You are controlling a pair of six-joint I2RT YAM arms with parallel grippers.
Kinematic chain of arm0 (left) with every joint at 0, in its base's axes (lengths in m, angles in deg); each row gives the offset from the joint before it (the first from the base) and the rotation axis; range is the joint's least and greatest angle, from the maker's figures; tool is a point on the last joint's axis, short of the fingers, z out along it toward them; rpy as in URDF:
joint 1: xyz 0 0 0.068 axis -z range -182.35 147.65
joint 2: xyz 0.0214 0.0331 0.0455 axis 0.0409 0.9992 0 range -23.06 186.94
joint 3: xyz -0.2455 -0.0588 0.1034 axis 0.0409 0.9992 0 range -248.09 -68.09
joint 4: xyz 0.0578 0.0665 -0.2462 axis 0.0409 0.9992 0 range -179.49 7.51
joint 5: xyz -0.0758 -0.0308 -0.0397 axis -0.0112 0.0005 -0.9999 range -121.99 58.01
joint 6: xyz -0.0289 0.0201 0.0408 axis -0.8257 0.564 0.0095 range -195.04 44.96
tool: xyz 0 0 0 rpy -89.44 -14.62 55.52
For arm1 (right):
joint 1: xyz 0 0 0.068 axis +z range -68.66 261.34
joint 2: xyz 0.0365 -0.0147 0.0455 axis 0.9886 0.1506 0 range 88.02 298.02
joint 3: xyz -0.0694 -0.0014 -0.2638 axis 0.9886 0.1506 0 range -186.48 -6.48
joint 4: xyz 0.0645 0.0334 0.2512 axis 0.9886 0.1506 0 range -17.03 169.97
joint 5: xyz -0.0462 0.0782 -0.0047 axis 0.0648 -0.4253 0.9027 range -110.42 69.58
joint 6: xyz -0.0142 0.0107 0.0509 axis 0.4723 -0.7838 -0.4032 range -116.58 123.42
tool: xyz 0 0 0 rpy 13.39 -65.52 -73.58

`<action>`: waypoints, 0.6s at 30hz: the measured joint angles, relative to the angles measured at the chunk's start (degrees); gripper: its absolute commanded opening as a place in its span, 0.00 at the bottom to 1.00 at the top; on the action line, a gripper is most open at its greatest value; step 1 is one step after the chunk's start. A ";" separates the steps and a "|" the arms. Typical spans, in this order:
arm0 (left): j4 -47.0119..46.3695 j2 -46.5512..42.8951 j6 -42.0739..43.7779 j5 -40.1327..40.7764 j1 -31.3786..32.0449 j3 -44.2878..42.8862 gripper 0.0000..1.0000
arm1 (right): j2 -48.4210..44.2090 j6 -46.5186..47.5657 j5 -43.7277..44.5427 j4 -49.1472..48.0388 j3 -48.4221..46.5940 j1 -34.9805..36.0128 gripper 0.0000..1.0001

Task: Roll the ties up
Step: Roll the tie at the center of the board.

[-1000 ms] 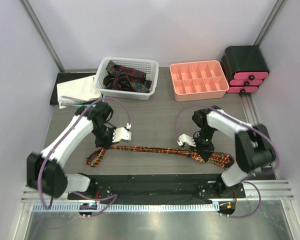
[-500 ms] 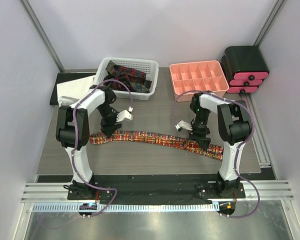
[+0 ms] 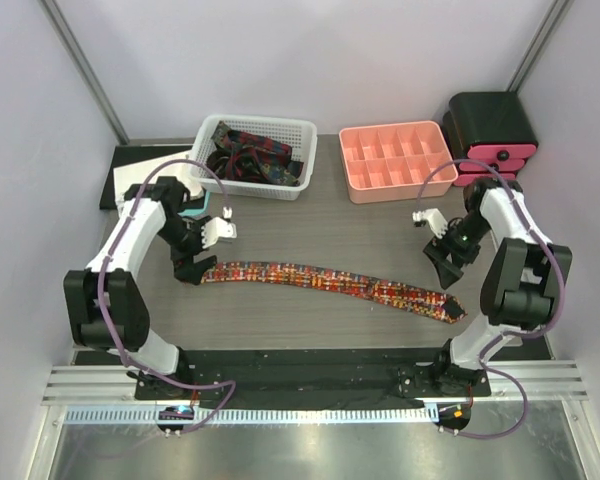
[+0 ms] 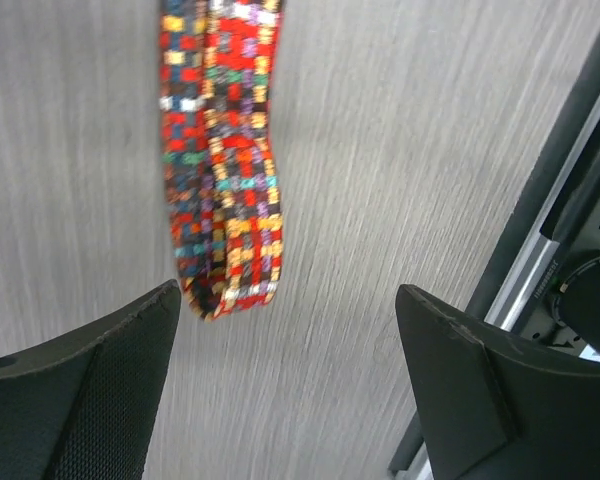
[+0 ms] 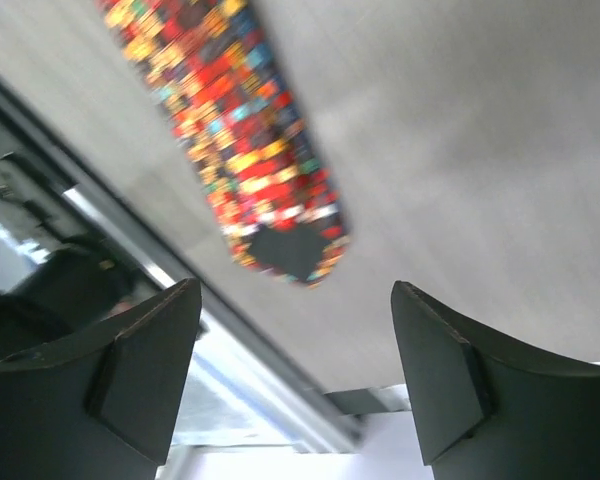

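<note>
One of the ties [image 3: 325,283], red with a busy multicoloured check, lies stretched flat across the table from left to right. Its narrow end [image 4: 223,190] lies just ahead of my left gripper [image 4: 288,300], which is open and holds nothing. The wide pointed end [image 5: 242,150], with dark lining showing at the tip, lies just ahead of my right gripper [image 5: 295,298], also open and empty. From above, the left gripper [image 3: 192,267] hangs at the tie's left end and the right gripper [image 3: 447,263] just above its right end. Several more ties [image 3: 248,153] are piled in a basket.
A white mesh basket [image 3: 302,150] stands at the back left, a pink compartment tray [image 3: 395,160] at the back centre and a black box with pink drawers [image 3: 490,135] at the back right. White paper on a black mat [image 3: 145,180] lies far left. A black rail [image 4: 555,230] borders the table's near edge.
Both grippers opened and let go of the tie. The arms swung outward and back, and the tie went from bunched at its ends to lying stretched flat.
</note>
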 measured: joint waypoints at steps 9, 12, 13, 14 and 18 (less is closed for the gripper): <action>-4.76 4.15 5.29 1.49 1.33 4.70 0.88 | -0.17 -7.85 1.05 -0.24 9.86 -5.53 0.67; -6.75 4.15 6.23 2.56 2.08 6.91 0.79 | 1.64 -10.40 2.43 -2.99 11.45 -6.60 0.46; -7.54 4.17 6.56 3.19 2.36 7.39 0.75 | 2.10 -11.02 2.60 -3.82 11.74 -6.60 0.42; -8.39 4.15 6.80 3.76 2.54 7.80 0.66 | 2.69 -11.78 2.91 -4.90 12.02 -6.58 0.39; -14.58 4.17 7.34 7.15 2.86 10.45 0.40 | 5.73 -14.19 4.00 -8.90 12.24 -6.51 0.26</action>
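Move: The tie lies stretched sideways across the board. Its left end is about 1 cm ahead of my left hand and 10 cm below; its right end is some 6 cm back from my right hand, 2 cm to the right and 7 cm down. From my left hand, the white basket is roughly 27 cm ahead and 13 cm right, the folded cloth about 22 cm ahead and 10 cm left. The orange tray is about 26 cm ahead and 12 cm left of my right hand. I bring both open hands down to the tie's two ends and begin closing the fingers. My right hand first draws back about 6 cm, then sinks some 6 cm while easing slightly right, turning clockwise about 20 degrees and swinging its fingertips back towards my base, its gap narrowing to a third around the dark tip. My left hand drops almost straight down about 6.5 cm onto the other end, its fingers partly closed. ##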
